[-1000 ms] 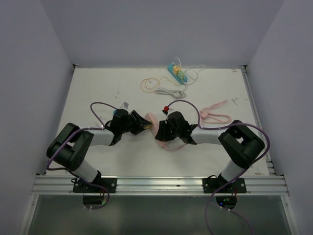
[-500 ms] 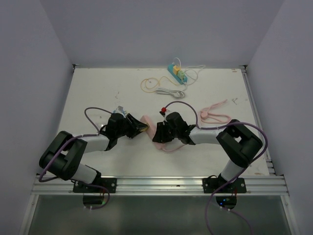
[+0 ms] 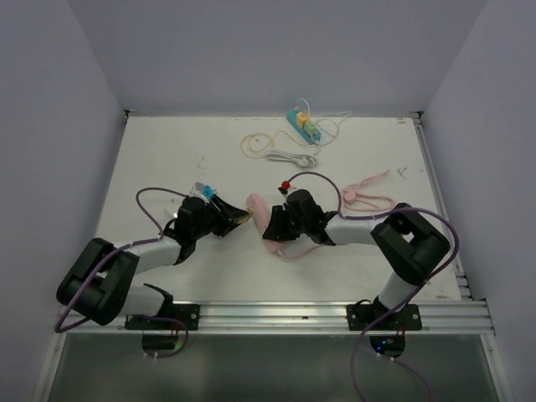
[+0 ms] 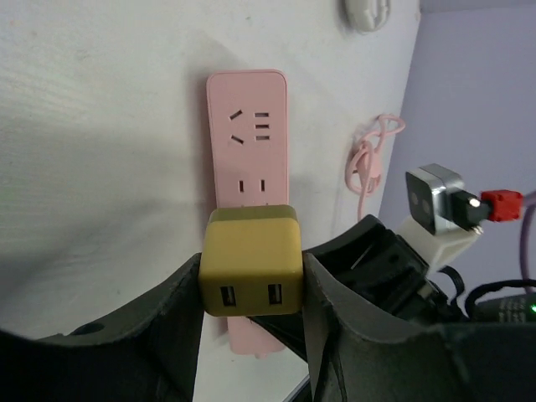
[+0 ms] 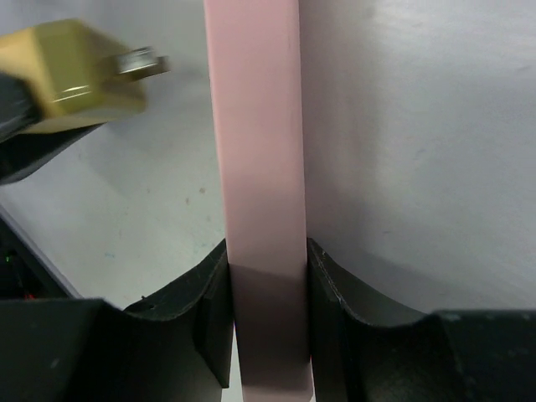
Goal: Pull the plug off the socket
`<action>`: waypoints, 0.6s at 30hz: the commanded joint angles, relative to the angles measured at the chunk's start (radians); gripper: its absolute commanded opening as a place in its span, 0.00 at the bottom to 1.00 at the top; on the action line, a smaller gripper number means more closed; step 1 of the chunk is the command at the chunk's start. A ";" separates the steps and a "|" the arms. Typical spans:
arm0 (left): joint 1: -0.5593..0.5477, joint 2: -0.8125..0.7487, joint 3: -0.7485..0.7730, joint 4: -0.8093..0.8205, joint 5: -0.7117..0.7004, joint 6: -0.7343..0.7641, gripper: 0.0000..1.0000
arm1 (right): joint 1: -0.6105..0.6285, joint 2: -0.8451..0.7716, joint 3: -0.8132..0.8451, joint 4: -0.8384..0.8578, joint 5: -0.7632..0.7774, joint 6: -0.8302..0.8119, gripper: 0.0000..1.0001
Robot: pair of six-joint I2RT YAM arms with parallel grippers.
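The plug [image 4: 249,260] is a mustard-yellow block with two USB ports, and my left gripper [image 4: 251,280] is shut on its sides. In the right wrist view the plug [image 5: 75,75] hangs left of the socket with its metal prongs [image 5: 142,60] bare and clear of it. The socket [image 4: 247,134] is a pink power strip, its holes facing the left wrist camera. My right gripper [image 5: 266,285] is shut on the socket [image 5: 255,126] across its front and back faces. From above, the left gripper [image 3: 236,216] and right gripper [image 3: 270,224] face each other mid-table, the socket [image 3: 255,207] between them.
A green and yellow power strip [image 3: 304,126] lies at the back with a white cable [image 3: 289,156] and a yellow cord loop [image 3: 254,142]. The pink cable [image 3: 368,198] coils to the right. A metal rail [image 3: 276,315] runs along the near edge.
My left gripper has drawn back to the left with the plug, and a gap has opened between plug and socket. The right gripper has stayed about where it was, holding the socket.
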 commanded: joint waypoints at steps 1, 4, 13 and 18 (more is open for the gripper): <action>0.019 -0.077 0.006 0.089 -0.016 -0.019 0.00 | -0.074 0.069 -0.062 -0.304 0.259 0.052 0.00; 0.024 -0.094 0.006 0.081 -0.012 -0.023 0.00 | -0.074 0.067 -0.065 -0.305 0.264 0.053 0.00; 0.077 -0.212 0.139 -0.216 -0.124 0.189 0.00 | -0.084 0.029 -0.091 -0.294 0.275 0.062 0.00; 0.079 -0.292 0.189 -0.420 -0.378 0.390 0.00 | -0.087 0.023 -0.097 -0.284 0.264 0.059 0.00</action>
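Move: The yellow plug is already out of the pink power strip and held in the left fingers, its prongs just clear of the strip. The strip's middle lies about 7 cm right and 2 cm back of the left hand, some 5 cm lower. The blue plug lies free on the table, roughly 7 cm ahead and 10 cm left of the left hand, 6 cm below. From the right hand, which grips the strip, the strip's middle is 2 cm ahead and 2 cm left. The yellow plug, still pinched in the left fingers, is lifted away from the strip, at first almost straight up, then up, left and forward, some 7 cm higher and 5 cm left in all, the fingertips tipping upward. Right at the start the pink strip swings off with the right hand, roughly 4 cm forward and as much right, turning clockwise some 15 degrees and then slowing, the right grip kept. ##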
